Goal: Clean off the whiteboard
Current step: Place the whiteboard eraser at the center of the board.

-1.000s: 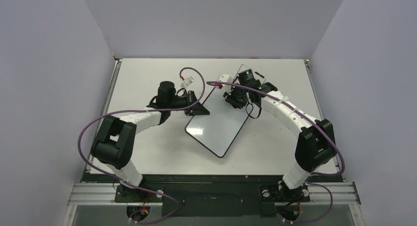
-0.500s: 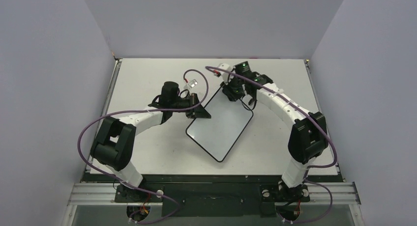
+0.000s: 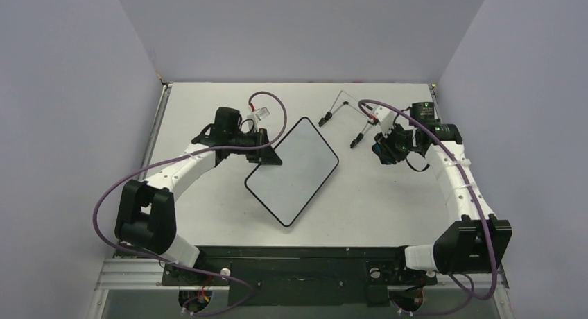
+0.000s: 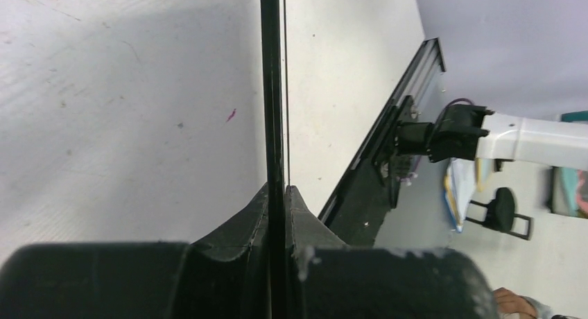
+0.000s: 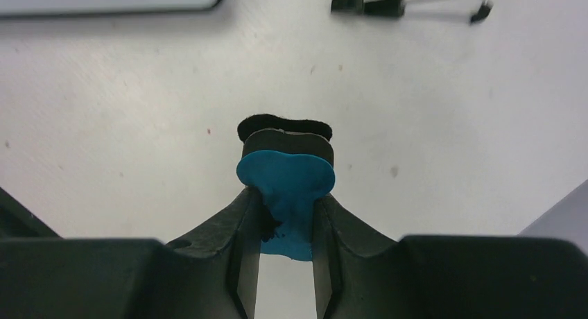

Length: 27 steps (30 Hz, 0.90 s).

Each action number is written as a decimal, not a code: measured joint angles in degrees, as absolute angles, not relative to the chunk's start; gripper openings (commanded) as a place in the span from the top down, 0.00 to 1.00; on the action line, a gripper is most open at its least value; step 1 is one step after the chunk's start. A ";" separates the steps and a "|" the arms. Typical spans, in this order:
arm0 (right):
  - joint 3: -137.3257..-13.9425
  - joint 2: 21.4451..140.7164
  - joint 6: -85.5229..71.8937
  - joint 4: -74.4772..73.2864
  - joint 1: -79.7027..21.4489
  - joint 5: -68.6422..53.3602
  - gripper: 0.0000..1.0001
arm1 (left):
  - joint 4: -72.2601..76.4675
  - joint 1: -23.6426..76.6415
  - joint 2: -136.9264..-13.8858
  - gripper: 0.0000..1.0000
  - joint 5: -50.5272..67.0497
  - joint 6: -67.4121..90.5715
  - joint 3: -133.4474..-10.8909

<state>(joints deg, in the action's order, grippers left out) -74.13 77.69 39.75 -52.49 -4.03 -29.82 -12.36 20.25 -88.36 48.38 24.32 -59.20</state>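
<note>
The whiteboard [image 3: 291, 170] is white with a thin black rim, and I see no writing on its face. My left gripper [image 3: 269, 154] is shut on its left edge; in the left wrist view the board [image 4: 272, 90] runs edge-on between the fingers [image 4: 277, 191]. My right gripper [image 3: 383, 152] hangs to the right of the board, apart from it, shut on the blue eraser [image 5: 286, 173], whose black felt side points forward. A corner of the whiteboard [image 5: 104, 0] shows at the top left of the right wrist view.
The thin wire easel stand [image 3: 343, 114] lies on the table behind the board, between the two grippers, and also shows as the wire stand [image 5: 409, 3] in the right wrist view. Grey walls close in the table on three sides.
My right arm has swung from the board's far end out to the right, carrying the eraser. My left gripper has drawn the board a little to the left. The wire stand is now uncovered.
</note>
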 measured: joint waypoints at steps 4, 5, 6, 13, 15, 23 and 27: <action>-66.52 79.46 43.40 -54.74 0.32 -26.96 0.90 | -22.13 20.18 -86.37 1.00 45.54 17.32 -63.90; -64.45 81.58 43.81 -54.78 0.86 -26.06 0.83 | -24.32 20.18 -85.62 1.00 45.06 15.68 -65.19; -62.67 83.70 43.97 -54.72 1.21 -25.28 0.80 | -26.39 20.21 -84.75 1.00 44.49 13.98 -66.39; -55.24 88.66 42.65 -51.37 2.26 -19.97 0.36 | -35.24 21.52 -77.82 1.00 41.93 4.78 -69.43; -55.24 88.51 42.46 -49.78 2.39 -19.57 0.29 | -36.58 22.59 -77.36 1.00 41.58 3.57 -69.43; -55.61 81.84 44.03 -49.19 5.17 -21.15 0.26 | -41.41 26.87 -77.60 1.00 38.54 -0.58 -69.43; -59.33 73.06 48.64 -52.40 7.88 -28.77 0.04 | -43.66 28.18 -78.48 1.00 37.67 -3.27 -70.24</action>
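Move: To the right hand's back and right, the bare table spot for the held eraser is about 7 cm back, 6 cm right and 17 cm down. From this hand, the whiteboard's middle is some 26 cm left, 3 cm back and 8 cm lower; the wire stand lies about 18 cm ahead, 6 cm left. The left hand grips the board, whose middle is 8 cm right, 3 cm back and 4 cm below; the spot is roughly 40 cm right and 5 cm back. Lowering the eraser steeply, about 16 cm, while drawing back and right away from the board, the right hand tips its fingers downward, opens wide to let go at the table, then lifts some 9 cm clear. The left hand keeps its pinch on the board's edge, first rising, then drawing back about 6 cm and sinking a little, turning the board clockwise. ##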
